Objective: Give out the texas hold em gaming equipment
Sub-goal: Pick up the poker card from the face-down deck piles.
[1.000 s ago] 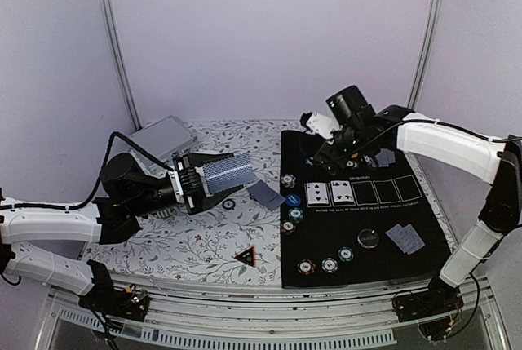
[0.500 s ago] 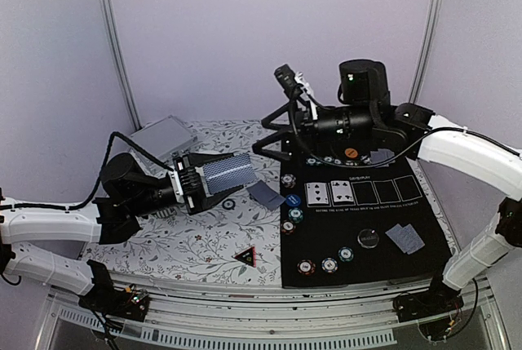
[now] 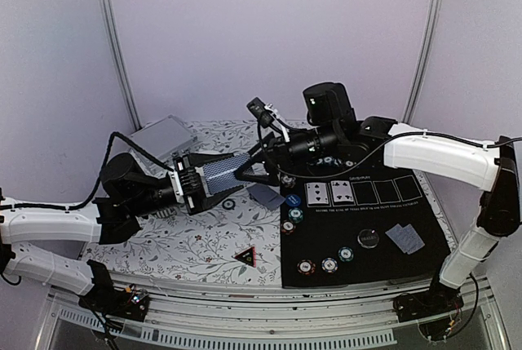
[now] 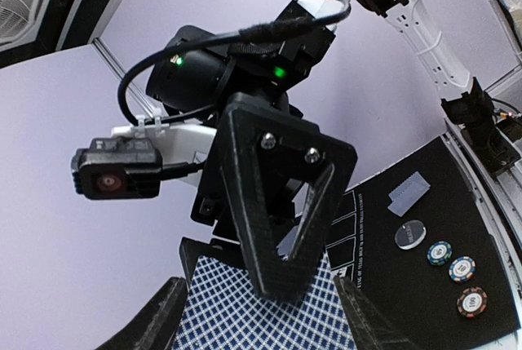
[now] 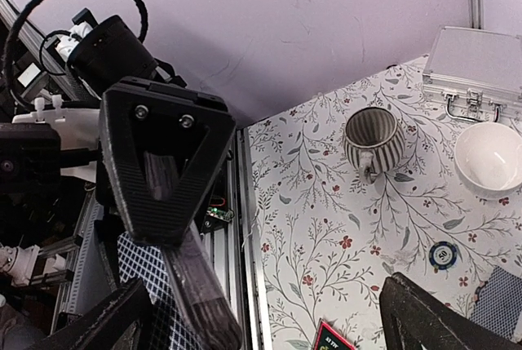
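My left gripper (image 3: 214, 177) is shut on a deck of blue-checked playing cards (image 3: 224, 173), held above the floral cloth. In the left wrist view the deck (image 4: 245, 309) sits between my fingers (image 4: 155, 321). My right gripper (image 3: 243, 170) is open at the deck's far end. One of its fingers (image 4: 277, 203) lies over the top card. The right wrist view shows the deck (image 5: 143, 276) at lower left, beside my right gripper (image 5: 269, 321). On the black mat (image 3: 408, 211) are two face-up cards (image 3: 330, 193), striped chips (image 3: 329, 264), a blue button (image 3: 292, 200) and a black disc (image 3: 369, 237).
A silver case (image 3: 161, 136) stands at the back left. A striped mug (image 5: 371, 138) and a white bowl (image 5: 489, 158) sit near it. A loose chip (image 3: 229, 204), a face-down card (image 3: 266, 195) and a triangular marker (image 3: 247, 257) lie on the cloth.
My right arm has swung left from above the mat's far end to the deck, its open jaws now at the deck's end. The left arm and deck have stayed still.
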`<state>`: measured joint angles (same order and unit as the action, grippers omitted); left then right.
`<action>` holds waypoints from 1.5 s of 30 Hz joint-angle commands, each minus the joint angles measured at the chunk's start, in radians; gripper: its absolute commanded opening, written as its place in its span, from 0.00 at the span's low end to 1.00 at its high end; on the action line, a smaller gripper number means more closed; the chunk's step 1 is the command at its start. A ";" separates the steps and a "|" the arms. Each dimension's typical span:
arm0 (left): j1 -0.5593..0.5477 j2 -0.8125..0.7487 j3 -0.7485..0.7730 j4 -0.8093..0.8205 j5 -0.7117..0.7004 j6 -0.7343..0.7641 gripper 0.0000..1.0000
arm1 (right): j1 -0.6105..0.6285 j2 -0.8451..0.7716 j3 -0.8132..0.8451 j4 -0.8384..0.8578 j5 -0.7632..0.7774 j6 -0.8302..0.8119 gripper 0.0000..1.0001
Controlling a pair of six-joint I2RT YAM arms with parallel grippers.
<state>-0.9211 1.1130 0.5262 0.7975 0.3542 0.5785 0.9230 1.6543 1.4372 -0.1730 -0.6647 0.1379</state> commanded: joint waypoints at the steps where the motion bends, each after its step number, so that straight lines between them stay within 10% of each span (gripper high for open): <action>1: -0.016 -0.007 0.000 0.019 0.003 0.014 0.57 | 0.006 0.046 0.052 0.010 0.013 0.044 0.99; 26: -0.016 -0.010 -0.006 0.032 0.002 0.016 0.57 | -0.032 -0.009 0.111 -0.259 0.115 -0.068 0.95; 39: -0.016 -0.010 -0.003 0.027 0.000 0.018 0.56 | -0.037 -0.031 0.132 -0.302 -0.081 -0.069 0.29; 45: -0.016 -0.010 -0.003 0.026 0.000 0.018 0.56 | -0.059 -0.055 0.144 -0.359 -0.049 -0.079 0.24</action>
<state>-0.9211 1.1130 0.5159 0.7811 0.3500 0.5945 0.8864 1.6459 1.5463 -0.4744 -0.7204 0.0704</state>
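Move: The left gripper already holds the face-down deck by its long edges, the deck's middle about 1 cm to the right of its hand point. From the wide-open right gripper, the deck's top poker card lies some 4 cm to the left, 2 cm back and 1 cm higher. About 28 cm below the right hand, the card pile is 9 cm ahead and 4 cm right, the small-blind button 9 cm ahead and 12 cm right, and the triangular card 10 cm back and 2 cm left. Ease the open right gripper about 2.5 cm forward and 2 cm down, with one finger over the face of the deck held by the left hand. Then draw it right, back and up while closing the fingers to about a quarter open, pinching the top poker card near its right end, about 2.5 cm right of the start. Keep the left grip on the deck, that hand sinking about 1 cm. ##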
